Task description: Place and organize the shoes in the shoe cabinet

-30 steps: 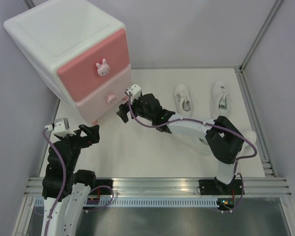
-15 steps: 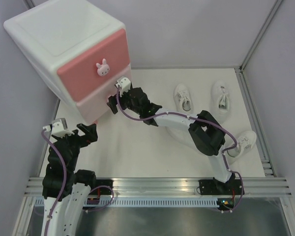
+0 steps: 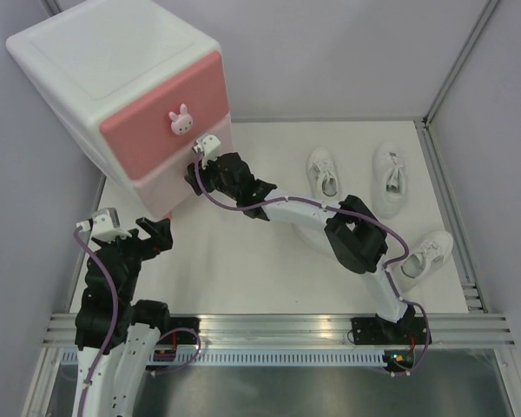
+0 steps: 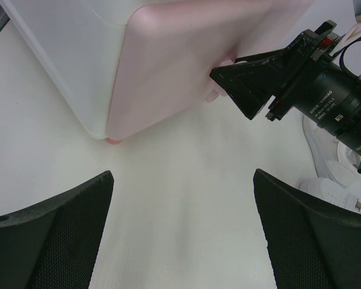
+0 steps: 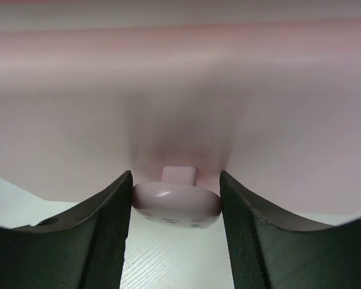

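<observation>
The shoe cabinet (image 3: 113, 69) stands at the back left, both drawers shut. My right gripper (image 3: 195, 174) reaches to its pale pink lower front (image 5: 180, 90). In the right wrist view this gripper (image 5: 175, 180) is shut on the lower drawer's knob (image 5: 177, 201), with a pad against each side of it. Four white shoes lie on the table to the right (image 3: 324, 172) (image 3: 389, 174) (image 3: 424, 254). My left gripper (image 3: 156, 233) hovers open over bare table near the cabinet's front foot, with nothing between its fingers (image 4: 182, 177).
The upper drawer's bunny knob (image 3: 181, 120) sits just above my right wrist. Grey walls close in on the left, back and right. An aluminium rail (image 3: 278, 328) runs along the near edge. A shoe (image 4: 334, 189) shows at the right in the left wrist view.
My right gripper has moved left to the lower drawer front and closed on its knob. With the right arm stretched out, the near right shoe is uncovered. The left arm has not moved.
</observation>
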Available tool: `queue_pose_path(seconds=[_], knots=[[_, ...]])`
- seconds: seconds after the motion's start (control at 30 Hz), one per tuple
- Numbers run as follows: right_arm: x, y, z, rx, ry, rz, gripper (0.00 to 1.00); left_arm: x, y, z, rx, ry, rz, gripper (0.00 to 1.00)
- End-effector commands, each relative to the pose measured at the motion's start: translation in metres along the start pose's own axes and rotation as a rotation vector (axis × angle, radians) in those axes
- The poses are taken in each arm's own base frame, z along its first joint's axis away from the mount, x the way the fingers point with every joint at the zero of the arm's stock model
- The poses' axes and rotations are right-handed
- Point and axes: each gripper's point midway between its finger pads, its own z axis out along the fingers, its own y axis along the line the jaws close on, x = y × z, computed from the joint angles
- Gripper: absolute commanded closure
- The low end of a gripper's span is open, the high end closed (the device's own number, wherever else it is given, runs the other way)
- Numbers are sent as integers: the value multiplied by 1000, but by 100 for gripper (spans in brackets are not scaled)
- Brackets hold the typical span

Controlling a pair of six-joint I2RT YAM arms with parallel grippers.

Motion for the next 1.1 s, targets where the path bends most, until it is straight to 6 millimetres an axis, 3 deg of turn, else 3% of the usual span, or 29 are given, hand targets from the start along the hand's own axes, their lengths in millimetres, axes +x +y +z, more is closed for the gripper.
queue_pose_path(seconds=[0.0, 0.1, 0.2, 0.33, 0.63, 0.67, 0.7, 0.77, 0.83, 1.07], knots=[[-17, 4, 4, -7, -40, 6, 55, -7, -1, 3, 0, -24, 8, 0], [-17, 3, -2, 2, -33, 7, 77, -7, -2, 3, 1, -23, 8, 0], [-23, 1, -13, 6, -35, 0, 91, -6, -1, 4, -1, -22, 8, 0], [-33, 2, -28, -2, -30, -10, 99, -7, -1, 3, -3, -25, 8, 0], [-33, 8, -73, -56, 44, -35, 99, -9, 1, 3, -11, -32, 6, 0], [-20, 7, -80, -56, 73, -34, 99, -8, 1, 3, -11, -29, 5, 0], [-28, 7, -89, -55, 61, -34, 99, -8, 1, 2, -11, -30, 6, 0], [-16, 5, -101, -53, 95, -35, 99, -8, 1, 2, -11, -30, 4, 0], [-20, 10, -117, -80, 98, -29, 99, -8, 1, 2, -14, -30, 3, 0], [0, 16, -160, -89, 167, -19, 99, -8, 2, 2, -21, -33, 3, 0]])
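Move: The lower drawer's knob is already between the right fingers, with the drawer front about 2 cm ahead and 2 cm left of that hand. The rabbit knob of the upper drawer is about 15 cm straight above; the cabinet's near foot is roughly 6 cm back, 10 cm left and 11 cm below. From the left hand, the lower knob lies about 20 cm ahead, 8 cm right and 5 cm below. Back and to the right in about equal parts, square away from the cabinet face, the right hand draws the lower drawer out by its knob, slowly at first and then faster, some 15 cm in all and nearly level. The fingers keep their pinch on the knob while the wrist tips them down by some 10 degrees. ##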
